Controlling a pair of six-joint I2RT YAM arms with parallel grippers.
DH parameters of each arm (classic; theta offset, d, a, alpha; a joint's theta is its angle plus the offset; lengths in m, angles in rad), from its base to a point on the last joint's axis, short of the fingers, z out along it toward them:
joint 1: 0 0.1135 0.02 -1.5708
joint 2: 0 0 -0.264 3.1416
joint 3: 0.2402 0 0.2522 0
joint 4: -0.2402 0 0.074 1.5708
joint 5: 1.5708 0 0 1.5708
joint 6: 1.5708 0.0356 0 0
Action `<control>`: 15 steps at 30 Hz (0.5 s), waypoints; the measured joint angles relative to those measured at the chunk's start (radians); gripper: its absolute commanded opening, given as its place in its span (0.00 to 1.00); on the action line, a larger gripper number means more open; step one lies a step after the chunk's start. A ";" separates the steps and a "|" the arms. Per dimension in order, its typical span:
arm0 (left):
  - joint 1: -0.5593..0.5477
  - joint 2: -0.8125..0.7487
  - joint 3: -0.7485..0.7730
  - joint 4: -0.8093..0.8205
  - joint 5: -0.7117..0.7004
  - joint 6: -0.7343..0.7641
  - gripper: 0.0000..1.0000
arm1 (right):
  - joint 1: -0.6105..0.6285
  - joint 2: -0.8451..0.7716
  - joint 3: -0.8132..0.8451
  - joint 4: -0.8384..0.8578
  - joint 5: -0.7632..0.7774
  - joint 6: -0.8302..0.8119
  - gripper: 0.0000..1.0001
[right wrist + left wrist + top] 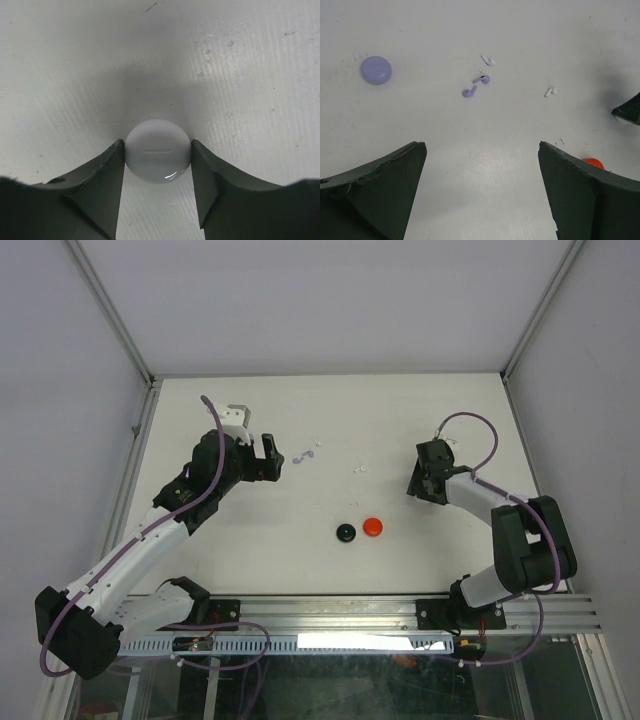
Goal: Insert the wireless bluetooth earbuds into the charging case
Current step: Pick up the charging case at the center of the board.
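Observation:
My right gripper [157,146] is shut on a white round charging case [157,155] that rests on the table; both fingertips press its sides. From above, that gripper [425,480] is at the right middle of the table. My left gripper [482,150] is open with nothing between its fingers, hovering at the left [258,452]. Ahead of it lie two lavender earbuds [483,79] [469,92], with two white earbuds [488,60] [550,91] lying apart nearby. A lavender case [376,69] lies shut, further left.
A black puck-like case [346,532] and a red one [373,526] sit side by side near the table's middle front. The red case [593,162] also peeks out beside my left gripper's right finger. Grey walls enclose the table on three sides.

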 measured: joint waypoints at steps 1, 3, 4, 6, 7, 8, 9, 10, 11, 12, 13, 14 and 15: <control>0.000 0.000 0.000 0.000 0.013 -0.002 0.99 | 0.000 -0.003 -0.001 0.000 -0.007 0.000 0.43; 0.000 0.000 0.000 0.002 0.040 -0.006 0.99 | 0.007 -0.015 -0.006 -0.003 -0.021 0.001 0.42; 0.000 0.000 0.000 0.003 0.050 -0.008 0.99 | 0.013 -0.024 -0.009 -0.008 -0.026 0.001 0.42; 0.000 0.000 0.000 0.005 0.077 -0.016 0.99 | 0.031 -0.047 -0.010 -0.014 -0.034 0.000 0.41; 0.000 0.000 0.000 0.008 0.098 -0.023 0.99 | 0.047 -0.061 -0.010 -0.014 -0.036 0.000 0.41; 0.000 0.000 0.000 0.012 0.113 -0.027 0.99 | 0.067 -0.078 -0.010 -0.014 -0.038 0.000 0.41; 0.000 0.000 0.000 0.018 0.130 -0.034 0.99 | 0.089 -0.097 -0.010 -0.014 -0.040 0.000 0.41; 0.000 0.000 0.000 0.025 0.150 -0.042 0.99 | 0.117 -0.120 -0.010 -0.013 -0.039 -0.002 0.41; 0.000 0.000 0.000 0.030 0.168 -0.052 0.99 | 0.146 -0.143 -0.010 -0.009 -0.039 -0.005 0.41; 0.000 0.000 0.000 0.034 0.184 -0.061 0.99 | 0.178 -0.169 -0.011 -0.004 -0.039 -0.007 0.41; 0.000 0.000 0.000 0.041 0.206 -0.073 0.99 | 0.204 -0.192 -0.012 0.003 -0.039 -0.009 0.41; 0.000 0.000 0.000 0.044 0.216 -0.079 0.99 | 0.235 -0.217 -0.015 0.014 -0.039 -0.012 0.41; 0.000 0.000 0.000 0.048 0.233 -0.086 0.99 | 0.260 -0.238 -0.017 0.025 -0.039 -0.016 0.41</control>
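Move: About 18 cm to the right hand's left, 8 cm ahead and roughly level lies the nearer white earbud, with the white charging case already between the right fingers. The red case lies some 15 cm left and 9 cm back, the black case about 23 cm left and 10 cm back. From the left hand, the held white case is roughly 45 cm right, level ahead-wise and 19 cm lower; the purple earbuds lie about 10 cm right, 13 cm ahead and 20 cm lower. Keeping its pinch on the white case, the right hand lifts it off the board, sweeping about 9 cm left towards the board's middle while rising some 7 cm, turning counter-clockwise and tipping its fingertips outward. The wide-open, empty left hand eases roughly 4 cm right and a little back, swinging clockwise as its left side dips. ##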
